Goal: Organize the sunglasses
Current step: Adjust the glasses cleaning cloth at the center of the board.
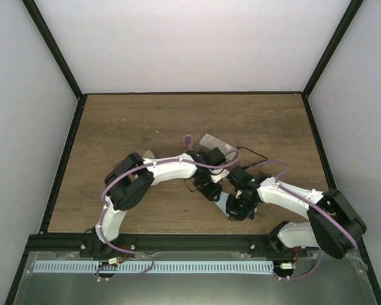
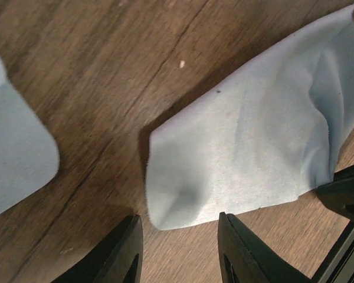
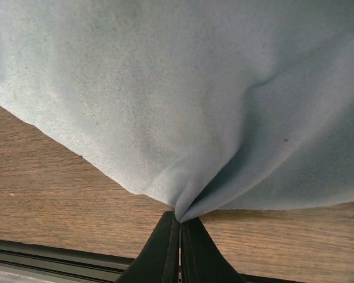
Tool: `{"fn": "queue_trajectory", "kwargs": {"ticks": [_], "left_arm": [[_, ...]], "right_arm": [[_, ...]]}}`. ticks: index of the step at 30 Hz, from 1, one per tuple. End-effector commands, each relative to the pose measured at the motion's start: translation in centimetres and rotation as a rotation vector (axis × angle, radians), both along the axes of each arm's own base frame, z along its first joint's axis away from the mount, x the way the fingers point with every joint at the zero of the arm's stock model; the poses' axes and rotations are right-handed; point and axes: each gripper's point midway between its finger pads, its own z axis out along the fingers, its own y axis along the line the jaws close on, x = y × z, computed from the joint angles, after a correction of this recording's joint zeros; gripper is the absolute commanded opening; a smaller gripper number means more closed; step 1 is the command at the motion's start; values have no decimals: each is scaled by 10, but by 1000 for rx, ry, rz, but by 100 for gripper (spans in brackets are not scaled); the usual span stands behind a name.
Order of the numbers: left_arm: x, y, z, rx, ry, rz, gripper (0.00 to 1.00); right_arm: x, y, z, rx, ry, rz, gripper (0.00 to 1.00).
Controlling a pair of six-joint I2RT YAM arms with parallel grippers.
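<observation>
A pair of sunglasses (image 1: 188, 138) with purple-pink lenses lies on the table beyond both arms. A thin black wire-like shape (image 1: 253, 154) lies to the right of it; I cannot tell if it is a second pair. My right gripper (image 3: 180, 219) is shut on a pinched edge of a light blue cloth (image 3: 177, 100). My left gripper (image 2: 180, 250) is open just above the table, with the same cloth's (image 2: 248, 135) rounded corner right in front of its fingertips and nothing between them. In the top view both grippers meet at the cloth (image 1: 227, 204).
A clear grey case (image 1: 214, 142) lies beside the purple-pink sunglasses. A second light blue cloth (image 2: 17, 153) lies to the left in the left wrist view. The black frame rail (image 3: 59, 253) of the table's near edge runs close behind the right gripper.
</observation>
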Motion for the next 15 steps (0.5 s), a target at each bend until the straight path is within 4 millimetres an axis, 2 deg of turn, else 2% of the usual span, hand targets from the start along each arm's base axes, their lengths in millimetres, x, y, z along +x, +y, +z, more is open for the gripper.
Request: {"fn": "queue_trajectory", "kwargs": {"ticks": [1,6,9,15], "left_arm": [[-11,-2,-14,64,-5,-47,36],[-17,-4,-25,96,8,-64,30],[-15,0,-32,122,5,-59,21],[-6,4,-30,137,-33,-41,9]], "right_arm": [[16,10,11,27,-39,-16,1],[17,11,12,25,-36,-16,1],[17,11,13,24,-37,-19,1],[16,10,14,24,-37,-19,1]]}}
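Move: The left fingertips hover just by the left corner of the near cleaning cloth: the edge to be gripped is about 1 cm to the right, 1 cm back and 1 cm below, while the cloth's middle lies some 7 cm right and 1 cm back. The second cloth is about 11 cm ahead and 4 cm left, the white case roughly 18 cm straight ahead. From the right gripper, already pinching the back corner, the near cloth's middle is some 4 cm ahead and 1 cm left. Slide the left gripper about 1.5 cm to the right and slightly back, sinking a touch, until its part-open fingers straddle the cloth's left corner; then close them nearly shut to pinch the edge. Keep the right gripper's hold on the back corner, easing it up, forward and left by about 1 cm. ##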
